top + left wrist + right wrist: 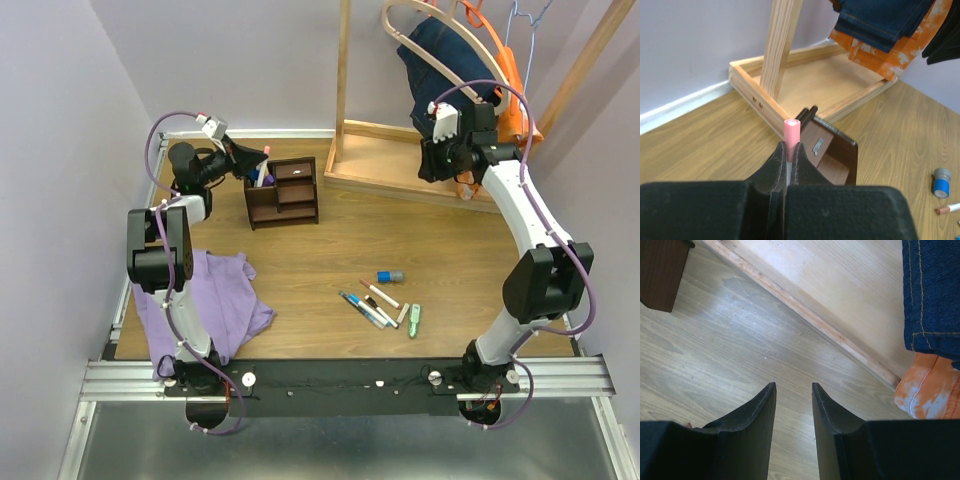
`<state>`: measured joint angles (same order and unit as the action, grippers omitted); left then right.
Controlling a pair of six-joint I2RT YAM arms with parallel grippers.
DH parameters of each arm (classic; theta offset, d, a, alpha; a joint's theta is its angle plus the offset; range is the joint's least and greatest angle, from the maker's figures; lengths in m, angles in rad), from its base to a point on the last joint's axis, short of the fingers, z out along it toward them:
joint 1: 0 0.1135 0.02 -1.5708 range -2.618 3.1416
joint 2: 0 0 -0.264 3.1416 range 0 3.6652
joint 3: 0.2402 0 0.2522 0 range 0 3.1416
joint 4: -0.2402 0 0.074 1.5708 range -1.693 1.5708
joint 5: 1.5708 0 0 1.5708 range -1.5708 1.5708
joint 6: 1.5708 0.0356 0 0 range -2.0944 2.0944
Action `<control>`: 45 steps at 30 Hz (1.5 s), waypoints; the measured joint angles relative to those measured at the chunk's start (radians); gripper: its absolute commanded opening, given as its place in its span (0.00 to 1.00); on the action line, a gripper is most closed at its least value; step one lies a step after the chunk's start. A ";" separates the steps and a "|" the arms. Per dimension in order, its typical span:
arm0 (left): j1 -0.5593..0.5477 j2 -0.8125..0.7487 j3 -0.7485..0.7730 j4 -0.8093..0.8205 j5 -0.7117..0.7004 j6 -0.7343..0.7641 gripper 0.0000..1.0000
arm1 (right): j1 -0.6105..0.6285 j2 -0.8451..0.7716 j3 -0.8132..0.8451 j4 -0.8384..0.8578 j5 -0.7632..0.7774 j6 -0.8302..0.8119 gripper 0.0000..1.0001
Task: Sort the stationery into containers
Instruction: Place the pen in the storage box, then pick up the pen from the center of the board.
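Note:
My left gripper point(789, 148) is shut on a pink marker point(791, 131), which sticks out beyond the fingertips just above the dark brown organiser point(841, 154). From above, the left gripper point(252, 160) hangs over the organiser's point(284, 193) back left corner, where a few pens point(262, 176) stand in a compartment. More stationery lies on the table: a stubby blue cylinder point(390, 276), a cluster of pens point(370, 305) and a pale green piece point(414, 320). My right gripper point(793, 387) is open and holds nothing; it hovers over bare table beside the rack base point(400, 160).
The light wooden clothes-rack base point(815, 85) stands at the back right, with jeans point(935, 290) and an orange garment point(930, 390) hanging over it. A purple cloth point(205, 300) lies at the near left, beside the left arm. A corner of the organiser point(660, 275) shows in the right wrist view.

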<state>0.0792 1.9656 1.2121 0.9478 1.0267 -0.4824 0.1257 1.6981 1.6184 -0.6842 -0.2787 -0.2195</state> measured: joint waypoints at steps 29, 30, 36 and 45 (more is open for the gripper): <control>0.053 -0.307 -0.163 0.027 0.137 0.013 0.57 | 0.069 -0.146 -0.131 0.014 0.004 -0.006 0.43; 0.037 -0.370 -0.150 -0.093 0.136 0.100 0.59 | 0.070 -0.202 -0.175 0.019 0.005 -0.006 0.43; -0.306 -0.589 0.037 -1.042 0.047 0.907 0.59 | 0.069 -0.459 -0.346 0.026 0.008 -0.006 0.43; -0.655 -0.599 -0.065 -1.545 -0.119 1.139 0.54 | -0.034 -0.712 -0.514 -0.007 0.007 0.010 0.43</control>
<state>-0.5755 1.3666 1.1473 -0.5972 0.9073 0.6563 0.0917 0.9859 1.1042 -0.6910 -0.2718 -0.2096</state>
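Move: The left hand grips the pink-capped pen over the storage box's far left compartment. Its middle is about 2 cm back of the hand, 1 cm left and 11 below. The box's middle is about 6 cm back, 7 cm right and 11 below. The pens still loose lie about 38 cm back and 34 right, and the blue-grey tube 28 back and 39 right, both 16 below. From the right hand, the compartment is roughly 50 cm left and 4 forward. The left fingers, still pinching the pen, dip some 2 cm into the compartment, spread and let go of it. Easing back, the empty hand rises clear, then swings back and right over the box towards the loose pens, sinking about 12 cm late on as the fingers swing clockwise some 40 degrees, still open. The right hand drifts left, then draws back about 15 cm, rising slightly, open and empty. ##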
